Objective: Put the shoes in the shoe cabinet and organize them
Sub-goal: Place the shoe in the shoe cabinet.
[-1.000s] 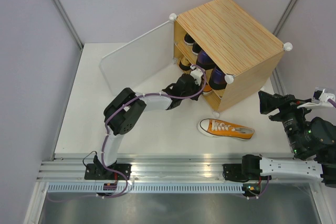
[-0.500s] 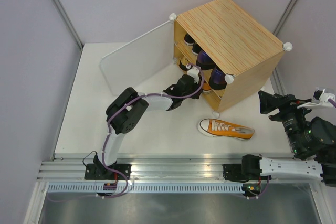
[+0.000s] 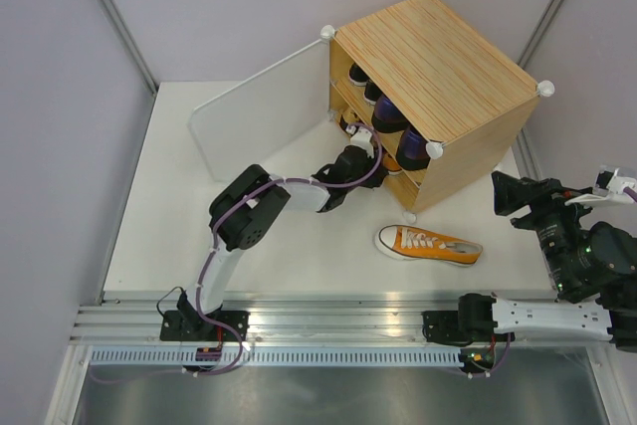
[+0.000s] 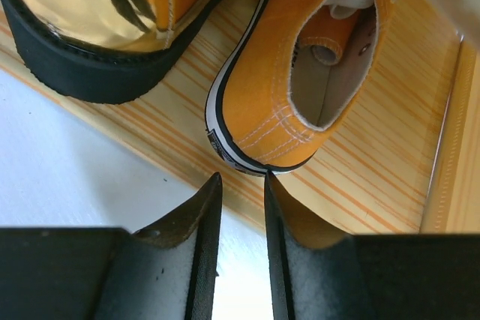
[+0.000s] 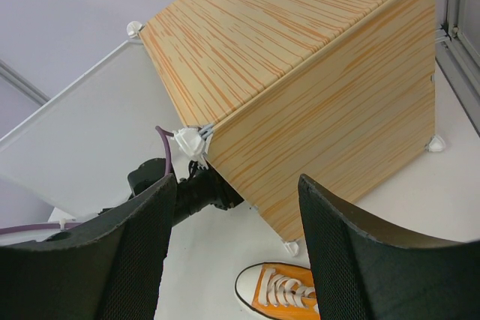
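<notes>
The shoe cabinet (image 3: 438,57) stands at the back right with its white door (image 3: 259,121) swung open. My left gripper (image 3: 370,148) reaches into its lower opening. In the left wrist view the gripper (image 4: 240,177) is slightly open with nothing between its fingers, its tips just short of the heel of an orange sneaker (image 4: 277,110) that rests on the cabinet floor (image 4: 375,162). A gold pump (image 4: 82,5) sits to its left. The second orange sneaker (image 3: 428,244) lies on the table in front of the cabinet. My right gripper (image 3: 506,196) hovers wide open and empty at the right.
Dark purple loafers (image 3: 390,114) and black sneakers (image 3: 360,75) show inside the cabinet. From the right wrist, the cabinet's side (image 5: 337,110) fills the view, with the loose sneaker's toe (image 5: 281,294) below. Metal rails (image 3: 328,320) run along the near edge.
The left gripper's fingers have parted a little and its arm has shifted slightly toward the cabinet. The right arm and the sneaker on the table have not moved.
</notes>
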Motion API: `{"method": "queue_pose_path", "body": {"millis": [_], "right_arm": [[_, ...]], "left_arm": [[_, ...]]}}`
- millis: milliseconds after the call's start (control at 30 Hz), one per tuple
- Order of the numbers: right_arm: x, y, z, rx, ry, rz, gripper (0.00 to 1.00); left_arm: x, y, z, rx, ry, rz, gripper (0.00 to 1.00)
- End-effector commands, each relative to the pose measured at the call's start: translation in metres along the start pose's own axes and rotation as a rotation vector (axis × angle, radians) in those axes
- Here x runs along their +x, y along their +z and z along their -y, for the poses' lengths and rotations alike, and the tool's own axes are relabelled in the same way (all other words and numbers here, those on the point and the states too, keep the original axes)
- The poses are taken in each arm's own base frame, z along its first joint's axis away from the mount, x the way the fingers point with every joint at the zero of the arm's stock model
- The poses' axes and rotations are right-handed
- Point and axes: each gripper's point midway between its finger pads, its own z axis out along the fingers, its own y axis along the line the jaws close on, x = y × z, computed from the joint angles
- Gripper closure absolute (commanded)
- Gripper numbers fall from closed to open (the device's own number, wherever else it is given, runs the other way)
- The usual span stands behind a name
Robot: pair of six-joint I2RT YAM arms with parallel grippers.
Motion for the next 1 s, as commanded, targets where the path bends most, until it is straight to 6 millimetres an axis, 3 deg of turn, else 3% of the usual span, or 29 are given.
{"method": "queue_pose_path", "body": {"millis": [0,233,600,833,967], "right_arm": [[-0.012,-0.001,0.009,0.014,0.033,0.016,0.30],[-0.011,-0.001,0.011,0.011,0.040,0.015,0.30],[-0.008,-0.001,0.015,-0.004,0.063,0.009,0.30],[-0.008,0.000,0.017,-0.004,0.063,0.009,0.30],[-0.008,0.000,0.019,-0.007,0.066,0.007,0.30]], "left_arm": [[-0.035,0.008,0.018,0.071,-0.097,0.108,0.66],[-0.037,0.011,0.018,0.085,-0.172,0.119,0.57],[-0.032,0.022,0.012,0.104,-0.286,0.113,0.56],[-0.035,0.026,0.011,0.100,-0.329,0.124,0.47],[-0.033,0.031,0.010,0.094,-0.351,0.119,0.47]]}}
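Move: The orange shoe on the cabinet's lower shelf has its heel just beyond the left fingertips; its middle is about 9 cm ahead and 9 cm right, roughly level with the hand. The gold shoe beside it is centred some 14 cm ahead and 8 cm right, and the loose orange shoe lies about 17 cm back and 12 cm right. From the right hand, the shelved orange shoe is roughly 28 cm ahead, 12 cm left and 34 cm below. Left hand pushes the orange shoe's heel about 2.5 cm forward-right into the cabinet, rolling left-side-down, fingers opening. ##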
